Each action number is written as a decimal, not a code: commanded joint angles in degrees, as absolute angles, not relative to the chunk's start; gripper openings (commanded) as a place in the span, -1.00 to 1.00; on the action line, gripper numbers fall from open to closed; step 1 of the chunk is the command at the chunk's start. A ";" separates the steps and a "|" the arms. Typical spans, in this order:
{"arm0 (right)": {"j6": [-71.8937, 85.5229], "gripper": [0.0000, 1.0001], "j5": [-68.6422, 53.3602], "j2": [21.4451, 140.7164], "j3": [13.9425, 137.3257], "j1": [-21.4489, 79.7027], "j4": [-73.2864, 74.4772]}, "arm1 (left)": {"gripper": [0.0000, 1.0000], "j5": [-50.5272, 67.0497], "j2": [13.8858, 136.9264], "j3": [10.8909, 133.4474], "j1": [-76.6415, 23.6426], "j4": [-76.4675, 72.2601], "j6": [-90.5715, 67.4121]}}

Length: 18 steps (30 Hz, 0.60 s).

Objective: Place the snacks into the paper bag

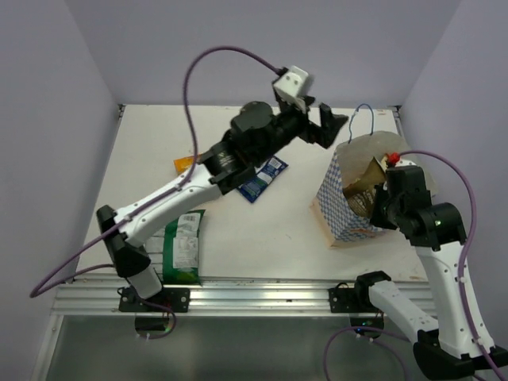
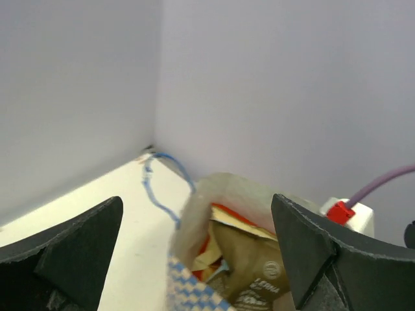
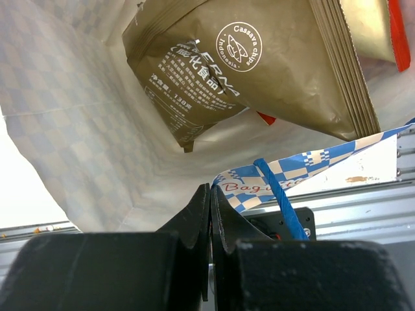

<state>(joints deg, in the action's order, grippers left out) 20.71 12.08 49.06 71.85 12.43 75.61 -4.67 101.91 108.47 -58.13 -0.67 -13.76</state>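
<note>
The paper bag [image 1: 343,208] stands at the right of the table, white with blue checks and a blue cord handle [image 1: 362,113]. A brown packet [image 3: 259,71] and a red-orange packet [image 2: 232,216] lie inside it. My right gripper [image 3: 211,194] is shut on the bag's near rim [image 3: 259,184]. My left gripper [image 1: 324,123] is open and empty, just left of and above the bag's mouth [image 2: 214,227]. On the table lie a blue-white packet [image 1: 264,178], an orange packet [image 1: 184,164] partly under the left arm, and a green-white bag [image 1: 182,246]. The tiny pink packet is out of view.
The walls close in the table on the back, left and right. A metal rail [image 1: 262,298] runs along the near edge. Purple cables [image 1: 214,55] loop above both arms.
</note>
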 commanded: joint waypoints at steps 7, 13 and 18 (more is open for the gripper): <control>19.51 -1.00 10.55 47.81 73.21 12.66 75.85 | 1.00 -32.60 95.71 82.90 -37.29 38.83 -29.33; 19.69 -1.00 10.02 47.02 72.43 12.57 76.38 | 1.00 -31.03 90.01 68.39 -36.21 44.30 -40.42; 19.69 -1.00 9.41 46.23 71.28 12.57 75.94 | 1.00 -28.92 85.09 59.44 -36.39 46.49 -45.61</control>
<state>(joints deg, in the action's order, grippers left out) 20.71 10.94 46.70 71.79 12.43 75.83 -28.45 91.81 61.76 -36.40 44.45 -38.87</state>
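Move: The green bag lies far off to the left hand's left, about 43 cm, some 13 cm back and 44 cm below. The orange bag is roughly 35 cm left and 6 cm ahead, the pink packet 28 cm left and 8 cm ahead, the blue snack 20 cm left and 7 cm ahead, all on the table. The paper bag's middle is about 9 cm right, 4 cm back and 32 cm lower. From the right hand, the green bag is some 49 cm left, level fore-and-aft, 22 cm below. The empty left hand swings away from the paper bag, about 35 cm left and nearly 40 cm down, arcing out forward over the small snacks and then back in, to slow just above the green bag's far right corner. On the way the wrist turns some 90 degrees, from fingers pointing right to pointing steeply down, with the fingers staying wide open and touching nothing, while the right hand keeps its pinch on the paper bag's rim. ##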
